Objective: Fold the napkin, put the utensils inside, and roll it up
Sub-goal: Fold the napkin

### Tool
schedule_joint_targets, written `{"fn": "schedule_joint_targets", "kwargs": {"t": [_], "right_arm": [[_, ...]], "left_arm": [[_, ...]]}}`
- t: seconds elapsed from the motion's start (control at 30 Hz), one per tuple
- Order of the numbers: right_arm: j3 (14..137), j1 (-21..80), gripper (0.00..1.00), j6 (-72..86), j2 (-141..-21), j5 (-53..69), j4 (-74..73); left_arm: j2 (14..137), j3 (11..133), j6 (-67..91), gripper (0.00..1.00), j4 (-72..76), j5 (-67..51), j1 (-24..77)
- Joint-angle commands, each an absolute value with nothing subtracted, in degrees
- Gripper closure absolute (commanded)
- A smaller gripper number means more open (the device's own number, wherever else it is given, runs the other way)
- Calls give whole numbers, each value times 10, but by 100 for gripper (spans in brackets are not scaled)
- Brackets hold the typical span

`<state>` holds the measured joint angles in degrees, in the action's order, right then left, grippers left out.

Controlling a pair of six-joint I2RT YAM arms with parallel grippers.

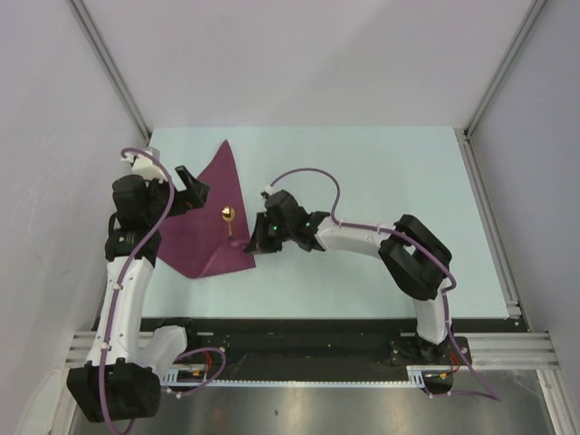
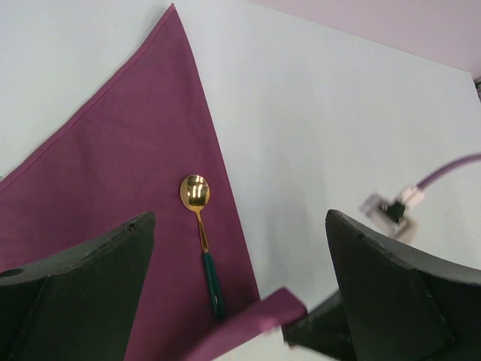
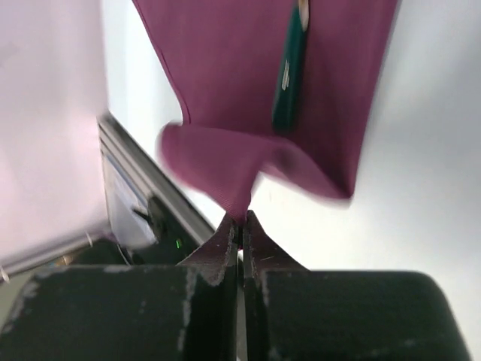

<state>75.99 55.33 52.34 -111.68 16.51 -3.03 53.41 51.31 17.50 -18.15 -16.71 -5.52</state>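
The magenta napkin (image 1: 210,217) lies folded into a triangle on the table's left side, its point toward the back. On it rests a small spoon (image 1: 227,218) with a gold bowl (image 2: 195,189) and a dark green handle (image 2: 212,282), parallel to the cloth's right edge. My right gripper (image 1: 256,243) is shut on a flap from the napkin's near side and lifts it off the table, so the cloth curls up. My left gripper (image 1: 190,190) hovers wide open above the napkin's left part, with nothing between its fingers (image 2: 83,289).
The pale table (image 1: 390,181) stretches to the right and back. A metal frame rail (image 1: 489,208) runs along the right edge. The right arm's purple cable (image 1: 313,177) arcs above the table's middle.
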Motion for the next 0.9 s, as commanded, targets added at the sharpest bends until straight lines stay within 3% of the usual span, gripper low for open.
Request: {"fn": "schedule_joint_targets", "kwargs": {"t": [0.0,0.53,0.87], "right_arm": [[836,522,100,472,-1174,184,21],[936,483,100,442,-1282,251,113],[1041,470,100,410,-1361,249,97]], "left_arm": [[529,512,169,0,-173,-161,-52],[541,513,168,0,-175,-161,-52],[543,512,168,0,-176,-163,-51]]}}
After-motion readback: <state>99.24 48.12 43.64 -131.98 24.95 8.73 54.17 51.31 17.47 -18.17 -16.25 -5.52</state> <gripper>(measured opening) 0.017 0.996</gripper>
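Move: The spoon's gold bowl, towards which the napkin's pinched near corner is being carried, lies about 18 cm ahead of the right hand, 6 cm to its left and 9 cm below. The tip of its green handle is only about 3 cm ahead and 5 cm left, equally low. The right end of the fold is almost under the hand, 1 cm ahead and 1 cm right, 10 cm down. From the left hand the bowl is about 9 cm ahead, 4 cm right and 25 cm below. The napkin's near corner, still pinched in the right hand's shut fingers, is drawn forward over the spoon's handle towards the bowl, some 11 cm forward and 6 cm left in all. The hand goes mostly forward first, dips about 3 cm, then lifts again while bearing more to the left, its fingertips tilting up by roughly 10 degrees. ##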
